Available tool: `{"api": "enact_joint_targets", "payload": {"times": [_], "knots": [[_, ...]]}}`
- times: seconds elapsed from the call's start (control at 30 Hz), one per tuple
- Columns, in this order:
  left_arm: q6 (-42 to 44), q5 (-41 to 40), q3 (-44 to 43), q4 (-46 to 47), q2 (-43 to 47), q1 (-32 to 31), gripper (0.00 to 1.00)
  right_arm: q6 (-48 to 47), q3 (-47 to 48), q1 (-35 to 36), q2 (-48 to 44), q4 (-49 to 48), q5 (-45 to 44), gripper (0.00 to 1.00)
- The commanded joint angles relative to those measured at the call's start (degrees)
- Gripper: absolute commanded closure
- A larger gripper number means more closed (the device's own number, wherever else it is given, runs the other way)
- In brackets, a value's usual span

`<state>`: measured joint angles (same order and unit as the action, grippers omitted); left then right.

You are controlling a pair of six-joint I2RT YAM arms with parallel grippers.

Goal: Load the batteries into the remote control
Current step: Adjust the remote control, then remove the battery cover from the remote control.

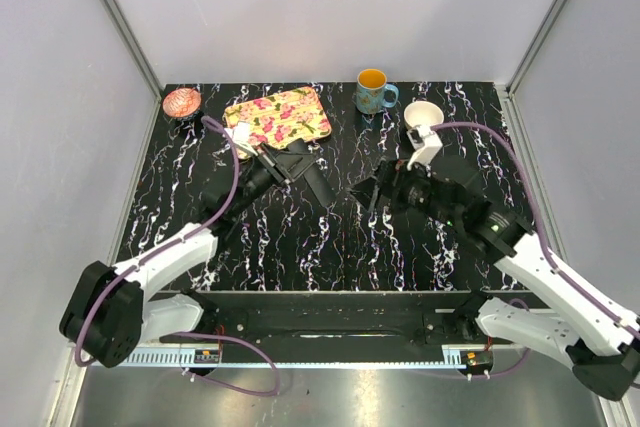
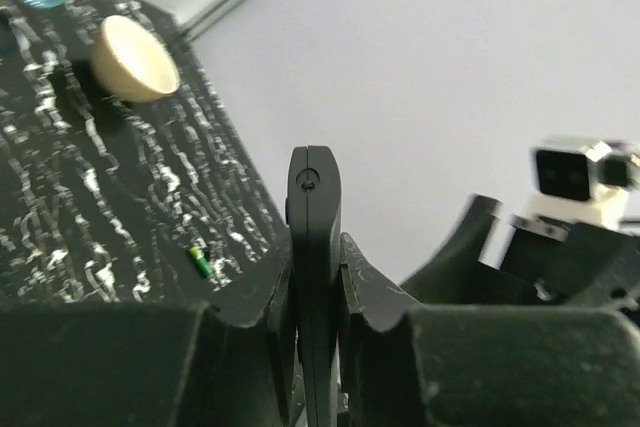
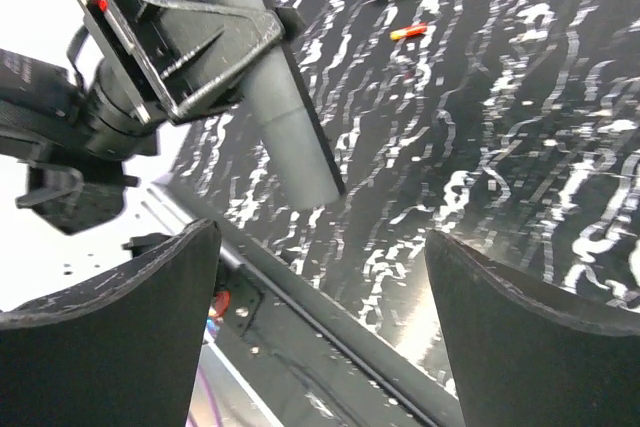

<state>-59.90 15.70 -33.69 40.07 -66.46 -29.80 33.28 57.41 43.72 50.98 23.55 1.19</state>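
Observation:
My left gripper (image 1: 292, 161) is shut on the black remote control (image 1: 318, 184) and holds it above the table, in front of the floral tray. In the left wrist view the remote (image 2: 315, 217) stands edge-on between the fingers (image 2: 250, 297). My right gripper (image 1: 373, 194) is open and empty, just right of the remote. In the right wrist view its fingers (image 3: 110, 327) stand wide apart below the remote (image 3: 285, 107). One small red-orange battery (image 3: 408, 32) lies on the table near the tray's edge. A tiny green and yellow stick (image 2: 200, 262) lies on the table.
A floral tray (image 1: 278, 115) lies at the back, with a pink bowl (image 1: 182, 102) to its left. A blue mug (image 1: 373, 90) and a white bowl (image 1: 422, 114) stand at the back right. The table's front rail (image 1: 330, 307) runs between the arm bases.

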Motion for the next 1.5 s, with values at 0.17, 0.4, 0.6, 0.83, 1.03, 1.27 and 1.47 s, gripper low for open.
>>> {"api": "enact_joint_targets", "payload": {"times": [0.17, 0.4, 0.6, 0.83, 1.03, 1.27, 1.47], "knots": [[-0.06, -0.94, 6.9, 24.38, 3.34, -0.25, 1.0, 10.84, -2.65, -0.39, 7.54, -15.99, 12.34, 0.06], [10.59, -9.98, 3.81, 7.92, 9.94, -5.09, 1.0, 13.39, -3.35, -0.48, 11.42, -19.84, 12.78, 0.06], [9.89, -13.15, 4.95, 8.09, 10.21, -5.7, 1.0, 16.03, -3.97, -0.66, 14.23, -25.81, 15.33, 0.09], [10.06, -14.47, 5.22, 7.56, 10.12, -6.14, 1.0, 18.49, -4.32, -0.92, 17.13, -29.88, 17.88, 0.21], [9.89, -14.91, 5.3, 7.65, 10.38, -6.23, 1.0, 19.98, -5.11, -1.71, 18.63, -31.99, 19.46, 0.29], [9.63, -15.09, 5.57, 8.09, 10.47, -6.41, 1.0, 20.42, -5.73, -2.68, 18.98, -32.51, 20.17, 0.34], [9.27, -15.0, 5.74, 8.7, 10.38, -6.58, 1.0, 21.65, -6.69, -3.56, 19.33, -34.27, 21.57, 0.5]]}}
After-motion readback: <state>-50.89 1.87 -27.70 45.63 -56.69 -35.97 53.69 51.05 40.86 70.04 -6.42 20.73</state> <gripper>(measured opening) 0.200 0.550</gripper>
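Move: The left gripper already holds the remote control by its far half; the remote's middle lies about 3 cm back, 2 cm right and 1 cm below that hand. From the open right gripper, the middle of the remote is some 7 cm ahead, 11 cm left and 4 cm lower. On the table about 25 cm below the right hand, the red battery lies roughly 24 cm ahead and 22 cm left, and the floral tray 40 cm ahead and 22 cm left. Bring the right gripper about 9 cm left, sinking some 3 cm and edging forward, to straddle the remote's near, free end; roll its left side up and tip the fingers down as you go, then narrow them from wide open to about half. Meanwhile keep the left grip on the remote, draw it slightly back and left while raising it about 3 cm, tip its fingers up some 10 degrees, then hold still. ##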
